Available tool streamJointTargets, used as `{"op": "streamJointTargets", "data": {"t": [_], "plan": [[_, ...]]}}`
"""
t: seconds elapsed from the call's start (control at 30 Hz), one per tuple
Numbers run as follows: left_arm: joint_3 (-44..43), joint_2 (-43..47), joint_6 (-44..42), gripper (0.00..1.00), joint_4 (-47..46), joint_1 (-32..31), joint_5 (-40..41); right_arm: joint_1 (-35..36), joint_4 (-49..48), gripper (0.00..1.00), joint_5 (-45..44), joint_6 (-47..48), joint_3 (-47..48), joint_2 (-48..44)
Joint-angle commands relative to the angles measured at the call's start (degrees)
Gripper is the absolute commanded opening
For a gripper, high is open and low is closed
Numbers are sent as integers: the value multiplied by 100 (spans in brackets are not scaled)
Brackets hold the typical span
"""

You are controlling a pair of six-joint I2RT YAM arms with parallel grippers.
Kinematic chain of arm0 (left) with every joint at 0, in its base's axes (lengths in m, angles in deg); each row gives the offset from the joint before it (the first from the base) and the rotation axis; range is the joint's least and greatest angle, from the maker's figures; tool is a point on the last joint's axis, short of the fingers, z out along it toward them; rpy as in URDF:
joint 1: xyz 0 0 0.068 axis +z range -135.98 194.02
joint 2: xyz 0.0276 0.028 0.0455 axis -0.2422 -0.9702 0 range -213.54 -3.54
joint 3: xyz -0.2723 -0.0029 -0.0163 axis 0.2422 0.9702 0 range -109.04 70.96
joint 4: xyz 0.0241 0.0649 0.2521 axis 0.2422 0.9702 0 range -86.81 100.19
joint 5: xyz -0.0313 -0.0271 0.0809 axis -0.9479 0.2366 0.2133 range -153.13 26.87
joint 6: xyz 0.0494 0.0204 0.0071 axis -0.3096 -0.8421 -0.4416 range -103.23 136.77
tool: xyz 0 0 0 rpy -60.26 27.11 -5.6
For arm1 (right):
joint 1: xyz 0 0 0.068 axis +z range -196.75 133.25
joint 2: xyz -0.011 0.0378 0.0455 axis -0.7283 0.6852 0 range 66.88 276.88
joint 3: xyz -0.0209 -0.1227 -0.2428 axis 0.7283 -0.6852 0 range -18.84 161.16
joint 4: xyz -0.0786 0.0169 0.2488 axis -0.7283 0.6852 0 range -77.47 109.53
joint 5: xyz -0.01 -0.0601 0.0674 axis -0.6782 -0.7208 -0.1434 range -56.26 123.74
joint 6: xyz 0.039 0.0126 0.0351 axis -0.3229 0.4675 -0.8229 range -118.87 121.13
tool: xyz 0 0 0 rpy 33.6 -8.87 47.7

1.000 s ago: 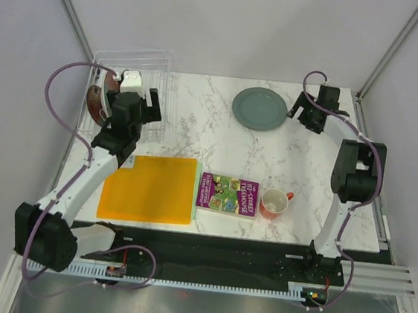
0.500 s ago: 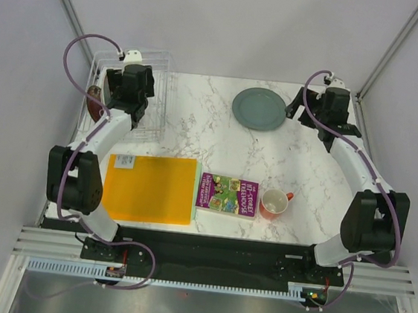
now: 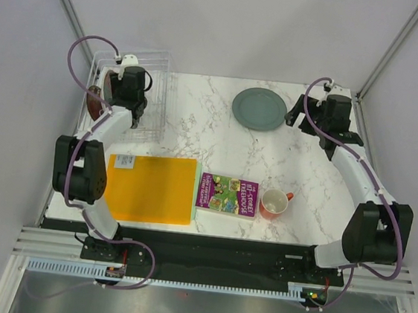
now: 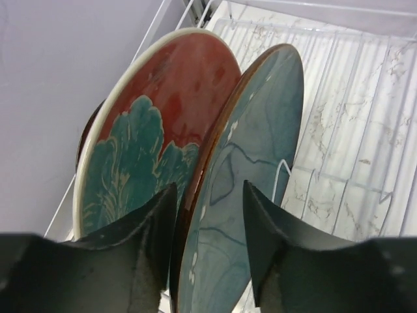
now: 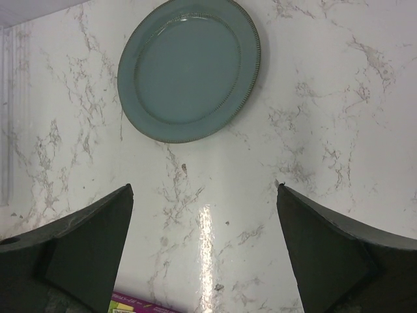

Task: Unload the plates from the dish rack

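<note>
The dish rack [image 3: 154,98] stands at the table's back left; in the left wrist view its wire floor [image 4: 352,130] shows. Upright in it are a teal plate with red blotches [image 4: 150,130] and a dark speckled teal plate [image 4: 260,130], with a darker plate's rim behind them. My left gripper [image 4: 208,189] is open and straddles the dark teal plate's rim, one finger between the two plates. From above it [image 3: 120,91] sits over the plates [image 3: 95,102]. A grey-green plate [image 3: 260,108] lies flat on the table. My right gripper [image 5: 204,189] is open and empty, above the bare marble just in front of that plate [image 5: 189,68].
An orange mat [image 3: 149,188] lies at the front left, with a purple book [image 3: 227,194] and an orange-red mug [image 3: 273,203] to its right. Walls close in behind the rack and on both sides.
My left arm has stretched out to the rack's back left and the gripper has come down over the plates. My right arm has unfolded; its gripper stays beside the grey-green plate.
</note>
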Motion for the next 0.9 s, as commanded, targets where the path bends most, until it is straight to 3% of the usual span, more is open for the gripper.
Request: {"op": "streamJointTargets", "data": {"t": [0.0,0.1,0.23,0.37,0.5,0.87], "plan": [[-177,-133,-206,37,-87,7,356,-8,-87,98,57,99,-141,-209],[-133,-89,-163,2,-78,7,355,-8,-87,98,48,90,-203,-227],[-247,-106,-407,2,-78,-54,363,-8,-96,98,75,98,-256,-218],[-668,-194,-856,2,-96,-239,1092,-8,-87,98,84,81,-309,-244],[-985,-133,-1251,2,-122,-362,1322,1,-61,98,58,81,-291,-332],[-1749,569,-2438,2,-351,-890,1674,1,27,98,101,81,-309,-482]]}}
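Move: The dark-rimmed grey plate stands in the rack between the left hand's open fingers, its middle about 6 cm ahead, 2 cm to the left and 5 cm below. The red-and-white plate's middle is some 5 cm left of it and 3 cm nearer; the brown plate stands another 6 cm or so left and 4 cm nearer again. From the right hand the grey plate lies roughly 59 cm left and 11 cm ahead. Nearly in place at first, the left hand shuts its half-open fingers on the near edge of the dark-rimmed grey plate, one finger on each face. It then pulls the pinched plate up about 5 cm, drifting some 3 cm right, away from the red-and-white plate, while the wrist rolls its left side up by 15 degrees or so. ##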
